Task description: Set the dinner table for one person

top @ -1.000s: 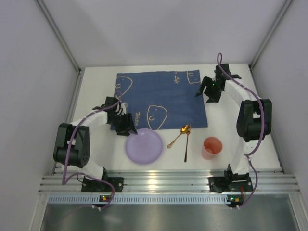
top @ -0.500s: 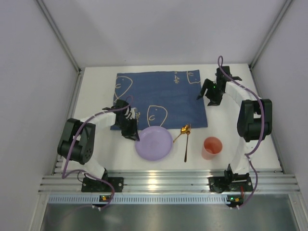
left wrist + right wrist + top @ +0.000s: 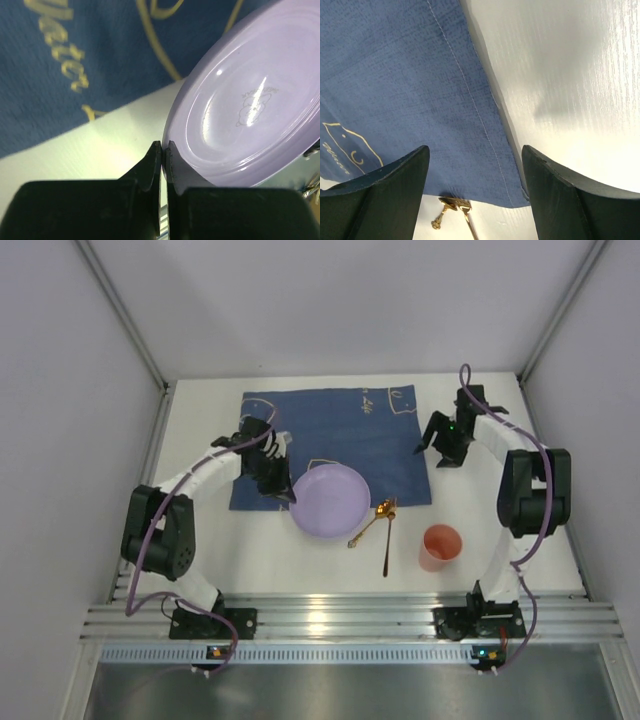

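Note:
A purple plate (image 3: pixel 330 500) is tilted over the front edge of the dark blue placemat (image 3: pixel 340 430) on the white dinner table (image 3: pixel 200 420). My left gripper (image 3: pixel 283 489) is shut on the plate's left rim. In the left wrist view the jaws (image 3: pixel 163 149) pinch the edge of the plate (image 3: pixel 250 110) above the table (image 3: pixel 100 150). My right gripper (image 3: pixel 447 453) hangs open over the placemat's right edge with nothing in it. Its wrist view shows the gripper (image 3: pixel 474 150) over the placemat (image 3: pixel 410 75) and the bare table (image 3: pixel 570 75).
A gold spoon (image 3: pixel 368 525) and a gold fork (image 3: pixel 386 545) lie just in front of the placemat's right corner, close to the plate. An orange cup (image 3: pixel 440 545) stands to their right. The ribbed aluminium rail (image 3: pixel 350 618) runs along the near edge.
My left gripper closed on the plate's rim and carried the plate back and to the right, from the bare table onto the placemat's front edge. The right gripper drifted slightly right.

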You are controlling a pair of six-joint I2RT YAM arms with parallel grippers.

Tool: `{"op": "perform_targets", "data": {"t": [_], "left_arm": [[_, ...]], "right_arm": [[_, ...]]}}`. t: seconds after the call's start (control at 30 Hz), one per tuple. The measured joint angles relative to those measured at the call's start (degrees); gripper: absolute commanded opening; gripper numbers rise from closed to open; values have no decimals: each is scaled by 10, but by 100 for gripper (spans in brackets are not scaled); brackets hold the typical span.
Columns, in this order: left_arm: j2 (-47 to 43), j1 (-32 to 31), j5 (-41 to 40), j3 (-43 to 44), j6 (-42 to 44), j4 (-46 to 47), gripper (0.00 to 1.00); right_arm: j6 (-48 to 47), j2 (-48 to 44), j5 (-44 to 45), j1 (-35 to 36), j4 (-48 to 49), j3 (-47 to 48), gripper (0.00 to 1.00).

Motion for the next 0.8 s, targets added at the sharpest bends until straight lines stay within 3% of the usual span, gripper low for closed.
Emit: {"op": "perform_targets", "data": {"t": [0.23, 0.6, 0.8], "left_arm": [[79, 0, 4, 195, -13, 6, 0], [395, 19, -92, 546, -67, -31, 0], [412, 52, -138, 581, -95, -48, 0]], "right_arm": [[0, -13, -5, -1, 6, -22, 75], [-9, -39, -14, -3, 6, -38, 75], [-17, -57, -15, -9, -2, -53, 75]]}}
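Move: The left hand already holds the purple plate up by its left rim, the plate's middle about 12 cm to its right. The blue cloth's middle, where it is headed, lies some 21 cm ahead, 11 cm right and 6 cm below. Spoon: about 5 cm back, 23 cm right; fork: 9 cm back, 28 cm right, both 6 cm below. From the idle right hand the cloth's middle is roughly 7 cm ahead, 32 cm left, 6 cm below. Left hand, still pinching the plate's rim, arcs up then down about 25 cm forward over the blue cloth. ##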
